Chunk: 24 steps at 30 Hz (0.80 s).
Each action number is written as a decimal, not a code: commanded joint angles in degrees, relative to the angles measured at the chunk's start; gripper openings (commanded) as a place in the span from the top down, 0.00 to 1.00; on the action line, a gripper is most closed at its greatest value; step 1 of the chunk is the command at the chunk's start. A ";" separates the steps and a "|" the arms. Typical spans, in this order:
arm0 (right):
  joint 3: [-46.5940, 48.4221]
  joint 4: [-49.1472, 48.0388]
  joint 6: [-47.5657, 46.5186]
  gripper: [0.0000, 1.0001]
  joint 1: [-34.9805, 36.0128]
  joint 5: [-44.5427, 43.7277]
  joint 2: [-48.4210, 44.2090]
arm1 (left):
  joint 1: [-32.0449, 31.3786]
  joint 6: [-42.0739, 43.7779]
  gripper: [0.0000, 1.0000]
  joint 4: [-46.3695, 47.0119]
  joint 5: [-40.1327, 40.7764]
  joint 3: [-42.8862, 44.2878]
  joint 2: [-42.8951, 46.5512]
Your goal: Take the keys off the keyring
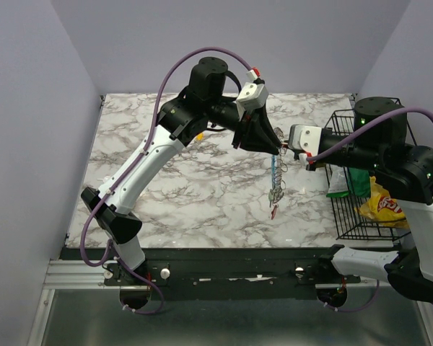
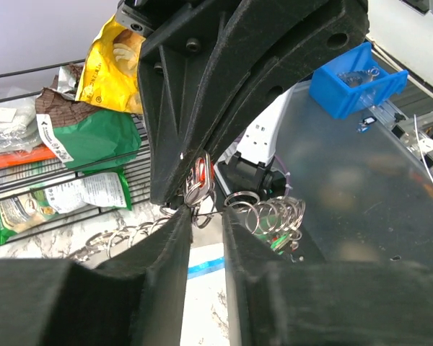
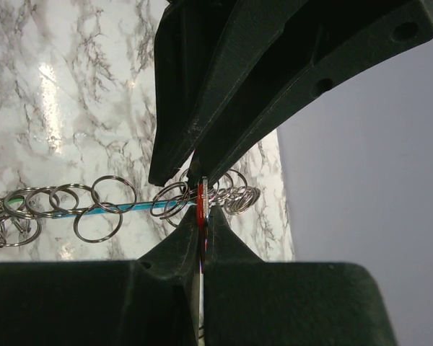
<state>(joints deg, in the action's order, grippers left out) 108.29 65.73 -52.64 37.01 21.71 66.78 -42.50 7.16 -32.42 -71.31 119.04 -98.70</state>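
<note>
The keyring (image 1: 275,176) is a chain of steel rings on a blue strip (image 3: 130,208), hanging above the marble table between both grippers. My right gripper (image 3: 202,216) is shut on a red key (image 3: 201,205), seen edge-on between its pads. In the top view it (image 1: 287,146) holds the chain's upper end. My left gripper (image 2: 202,216) meets it tip to tip (image 1: 270,148); its jaws stand a narrow gap apart with a ring wire crossing between the tips. A cluster of rings (image 2: 270,215) and a green key (image 2: 279,243) hang just beyond. Another red key (image 1: 274,210) dangles at the chain's bottom.
A black wire basket (image 1: 346,209) at the table's right edge holds snack bags, among them a yellow one (image 1: 382,205) and a green one (image 1: 339,184). A blue bin (image 2: 357,76) shows in the left wrist view. The marble table (image 1: 202,187) lies below the chain.
</note>
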 commanded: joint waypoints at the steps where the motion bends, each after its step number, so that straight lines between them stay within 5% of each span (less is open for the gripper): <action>1: 2.01 -2.01 -0.09 0.99 -0.19 -0.45 -0.16 | -0.65 -0.13 0.74 -0.27 -0.59 -0.57 -0.53; 13: 1.84 -2.28 -0.09 0.99 -0.28 -1.23 -0.43 | -0.65 0.23 1.00 -0.53 0.82 -0.39 -0.53; 24: -6.15 -6.93 -0.44 0.99 -0.80 -13.10 -4.03 | -0.30 0.23 1.00 -2.82 14.07 0.93 1.22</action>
<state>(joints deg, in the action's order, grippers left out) 104.86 63.35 -52.64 36.99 15.64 65.08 -42.76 7.51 -33.19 -65.06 118.78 -98.72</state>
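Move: The small ring by the red key sits just at the left hand's open fingertips, about 1 cm to its right and level; the red key, pinched in the right fingers, is about 2 cm right and 1 cm ahead. The bunched end of the ring chain lies some 4 cm ahead and 2 cm lower, the blue strip roughly 5 cm back, 1 cm left and 5 cm lower. From the right hand, that ring is about 1 cm left and 1 cm back, level. Left fingers shut on the ring beside the right-held red key, then both hands ease about 2 cm forward-right. ##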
